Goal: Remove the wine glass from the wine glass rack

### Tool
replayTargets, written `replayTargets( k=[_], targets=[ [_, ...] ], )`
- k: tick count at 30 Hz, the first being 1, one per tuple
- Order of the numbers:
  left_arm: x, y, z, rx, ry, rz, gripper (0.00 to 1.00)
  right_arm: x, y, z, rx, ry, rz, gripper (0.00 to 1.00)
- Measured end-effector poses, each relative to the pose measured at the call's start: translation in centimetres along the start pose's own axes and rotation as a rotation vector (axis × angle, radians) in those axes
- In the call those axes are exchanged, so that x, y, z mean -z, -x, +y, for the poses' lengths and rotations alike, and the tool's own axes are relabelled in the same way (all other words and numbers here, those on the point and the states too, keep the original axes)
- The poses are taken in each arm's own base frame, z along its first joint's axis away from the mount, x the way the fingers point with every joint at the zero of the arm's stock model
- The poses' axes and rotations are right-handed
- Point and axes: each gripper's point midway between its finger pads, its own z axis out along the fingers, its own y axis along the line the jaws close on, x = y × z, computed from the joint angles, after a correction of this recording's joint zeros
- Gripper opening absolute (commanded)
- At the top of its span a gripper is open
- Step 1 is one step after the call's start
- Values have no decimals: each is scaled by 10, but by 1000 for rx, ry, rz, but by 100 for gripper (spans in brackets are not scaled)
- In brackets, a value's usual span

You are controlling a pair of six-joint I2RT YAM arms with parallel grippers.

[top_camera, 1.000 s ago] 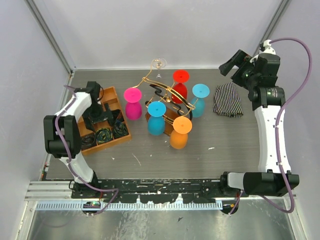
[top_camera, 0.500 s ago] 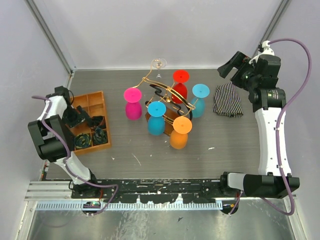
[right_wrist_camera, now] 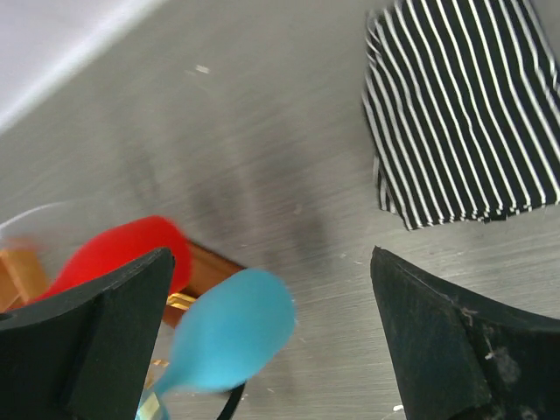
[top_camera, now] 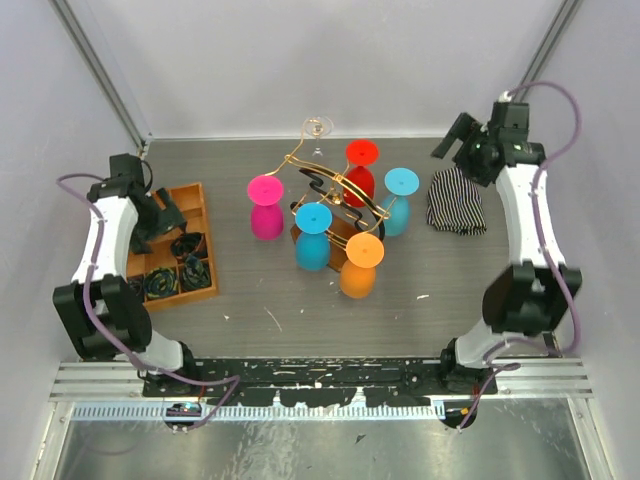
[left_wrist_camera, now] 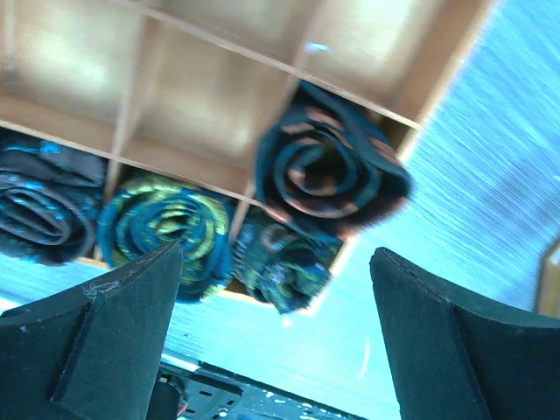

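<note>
The wine glass rack, gold wire with black curves, stands mid-table. Upside-down wine glasses hang round it: pink, red, light blue, blue and orange; a clear one is at the back. My right gripper hovers open to the rack's right, well apart from it. Its wrist view has the light blue glass bowl and red glass between and beyond the open fingers, touching neither. My left gripper is open and empty over the orange tray.
The orange compartment tray at the left holds several rolled dark cloths. A folded black-and-white striped cloth lies right of the rack, also seen as the striped cloth in the right wrist view. Frame posts stand at the back corners.
The orange tray slid left and straightened early on, then stayed. My left arm swung out over it. My right arm turned and leaned inward. No glass has moved.
</note>
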Motion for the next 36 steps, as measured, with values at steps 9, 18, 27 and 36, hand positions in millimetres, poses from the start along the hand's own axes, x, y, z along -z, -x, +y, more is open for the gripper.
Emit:
replayTargets(
  k=[9,18,27,36],
  targets=[
    [48,5,-36,-27,-183,-84,93,-138,-83,-92,-205,-172,423,100],
    [74,-17,-70,-78,-307,-86,94,-184,-107,-94,-233,-127,559,100],
    [76,-27,-75,-90,-319,-54,93,-214,-108,-128,-227,-263,577,100],
    [53,-75,-94,-176,-325,45,92,-223,-73,-167,-127,-503,366,100]
  ],
)
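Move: For my right hand, the striped cloth lies about 27 cm below, some 4 cm ahead and 8 cm to the right; the light blue glass on the rack's right side is about level and 13 cm left of that hand, the red glass 6 cm ahead and 22 cm left. From my left hand, the pink glass stands about 25 cm to the right, 8 cm ahead and a little lower, with the compartment box some 11 cm right beneath. I drop my open right hand about 25 cm, reaching forward and tipping the fingers some 35 degrees down, to the left edge of the striped cloth. Then I sweep low to the right about 7 cm, pushing the cloth along with the fingers. Meanwhile my left hand rises from over the box, swings about 13 cm right towards the pink glass with fingers open, and starts sinking again. ##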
